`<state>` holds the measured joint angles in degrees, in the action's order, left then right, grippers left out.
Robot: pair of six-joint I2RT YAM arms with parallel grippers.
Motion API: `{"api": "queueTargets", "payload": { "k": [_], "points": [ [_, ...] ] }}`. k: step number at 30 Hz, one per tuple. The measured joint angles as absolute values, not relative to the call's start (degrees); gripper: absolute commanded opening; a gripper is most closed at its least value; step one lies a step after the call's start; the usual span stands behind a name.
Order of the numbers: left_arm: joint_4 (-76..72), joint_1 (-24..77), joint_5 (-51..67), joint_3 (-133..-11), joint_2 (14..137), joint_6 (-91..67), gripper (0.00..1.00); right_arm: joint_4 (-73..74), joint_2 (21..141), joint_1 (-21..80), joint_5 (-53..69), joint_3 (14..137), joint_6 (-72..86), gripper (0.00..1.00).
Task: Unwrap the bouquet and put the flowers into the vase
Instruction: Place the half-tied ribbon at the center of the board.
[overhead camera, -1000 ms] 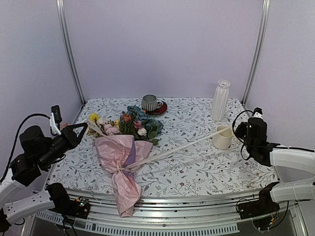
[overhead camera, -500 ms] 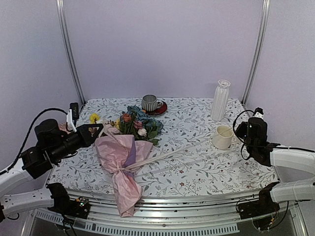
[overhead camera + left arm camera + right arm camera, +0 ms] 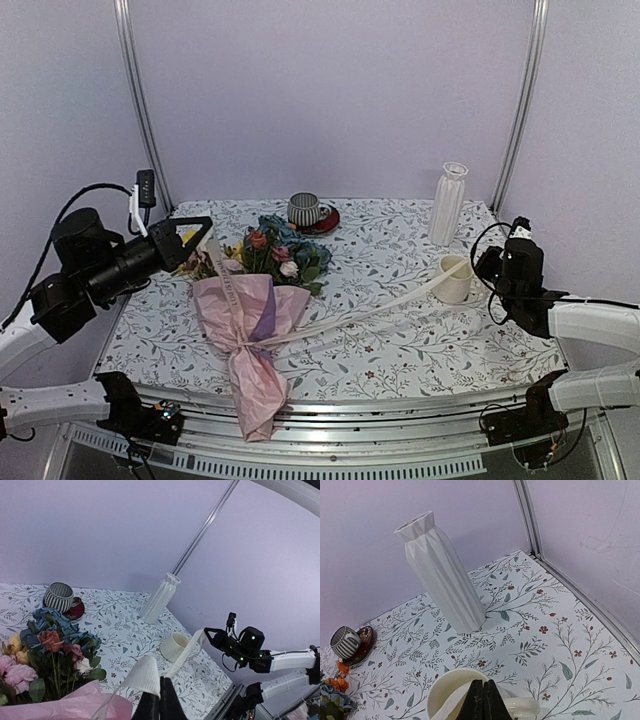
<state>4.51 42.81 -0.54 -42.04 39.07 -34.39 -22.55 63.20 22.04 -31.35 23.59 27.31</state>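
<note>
The bouquet (image 3: pixel 252 318) lies at the left of the table in pink tissue paper, its flowers (image 3: pixel 277 252) pointing to the back. Its beige ribbon (image 3: pixel 380 300) is stretched two ways from the knot. One strand rises to my left gripper (image 3: pixel 206 230), which is shut on that end (image 3: pixel 145 674) above the blooms (image 3: pixel 50 645). The other strand runs right to my right gripper (image 3: pixel 479 264), shut on it just over a cream mug (image 3: pixel 445 690). The white ribbed vase (image 3: pixel 448 203) stands upright at the back right, behind the mug, also seen as the vase (image 3: pixel 442 580) ahead of the right fingers.
A striped grey cup on a red saucer (image 3: pixel 305 211) stands at the back centre, just behind the flowers. The cream mug (image 3: pixel 454 283) sits under the right-hand ribbon strand. Metal posts rise at both back corners. The wrapper's tail hangs over the front edge (image 3: pixel 255 415).
My left gripper has risen and moved right toward the flowers, carrying its ribbon end up over the pink paper. The right arm and the bouquet have stayed put.
</note>
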Motion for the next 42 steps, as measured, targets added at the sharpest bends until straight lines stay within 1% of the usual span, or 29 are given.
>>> {"api": "queueTargets", "payload": {
  "k": [6, 16, 24, 25, 26, 29, 30, 31, 33, 35, 36, 39, 41, 42],
  "points": [
    [2.74, 42.81, 3.66, -48.58, 46.41, -32.40, 0.00, -23.29, 64.25, 22.04, -29.43, 23.59, 26.13, 0.02],
    [1.06, 42.81, 7.05, -57.69, 59.20, -29.71, 0.00, -23.44, 64.25, 22.04, -29.41, 23.59, 25.63, 0.02],
    [1.19, 42.81, 8.36, -61.67, 62.41, -28.91, 0.00, -23.44, 64.25, 22.04, -28.91, 23.59, 25.45, 0.02],
    [1.17, 42.81, 8.38, -62.04, 62.48, -28.86, 0.00, -23.44, 64.25, 22.04, -28.73, 23.59, 25.45, 0.03],
    [1.17, 42.81, 8.34, -62.35, 62.48, -28.84, 0.00, -23.44, 64.25, 22.04, -28.49, 23.59, 25.43, 0.06],
    [1.23, 42.81, 7.99, -62.57, 62.08, -28.86, 0.10, -23.55, 64.25, 22.04, -27.49, 23.59, 25.41, 0.30],
    [1.21, 42.81, 7.73, -62.30, 61.73, -28.99, 0.16, -23.66, 64.27, 22.02, -26.63, 23.62, 24.95, 0.39],
    [1.13, 42.81, 7.29, -61.69, 61.17, -29.04, 0.21, -23.83, 64.36, 21.98, -25.52, 23.66, 24.21, 0.47],
    [1.39, 42.81, 6.46, -59.48, 59.11, -29.34, 0.41, -24.38, 64.86, 21.93, -22.92, 23.88, 23.14, 0.55],
    [2.07, 42.78, 5.17, -56.45, 56.47, -30.28, 0.66, -25.04, 65.47, 21.93, -19.81, 24.05, 21.82, 0.62],
    [2.92, 42.72, 4.43, -54.85, 55.00, -30.61, 0.72, -25.41, 65.76, 21.93, -17.87, 24.08, 21.12, 0.64],
    [7.60, 42.68, 0.67, -50.72, 50.26, -31.75, 0.86, -26.39, 66.15, 21.93, -12.82, 24.08, 19.25, 0.69],
    [11.68, 42.68, -2.72, -49.01, 46.87, -32.77, 0.91, -27.27, 66.17, 21.96, -9.67, 24.08, 18.28, 0.70],
    [14.50, 42.70, -5.41, -48.53, 44.91, -34.02, 0.92, -27.79, 66.17, 21.96, -8.10, 24.08, 17.80, 0.70]
  ]
}}
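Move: The left hand, high up with one tail of the half-tied ribbon, has the ribbon's knot roughly 10 cm back, 8 cm to its right and 25 cm below; the flowers lie some 15 cm ahead, 10 cm to its right and 24 cm down. For the right hand, holding the other tail, the bare board lies about 10 cm back, straight in line and 13 cm below, with the mug some 4 cm ahead, 3 cm left and 9 cm down, the vase about 20 cm ahead, 2 cm left and level in height. The left hand draws its ribbon tail about 8 cm to the right, with some rise and a little forward, above the pink wrap, then opens wide to let the tail go while it swings back some 8 cm to the left and sinks about as far. The right hand keeps its pinch on the other tail almost without moving, then opens at nearly the same time and sweeps about 7 cm left at an even height, turning some 25 degrees counter-clockwise. ##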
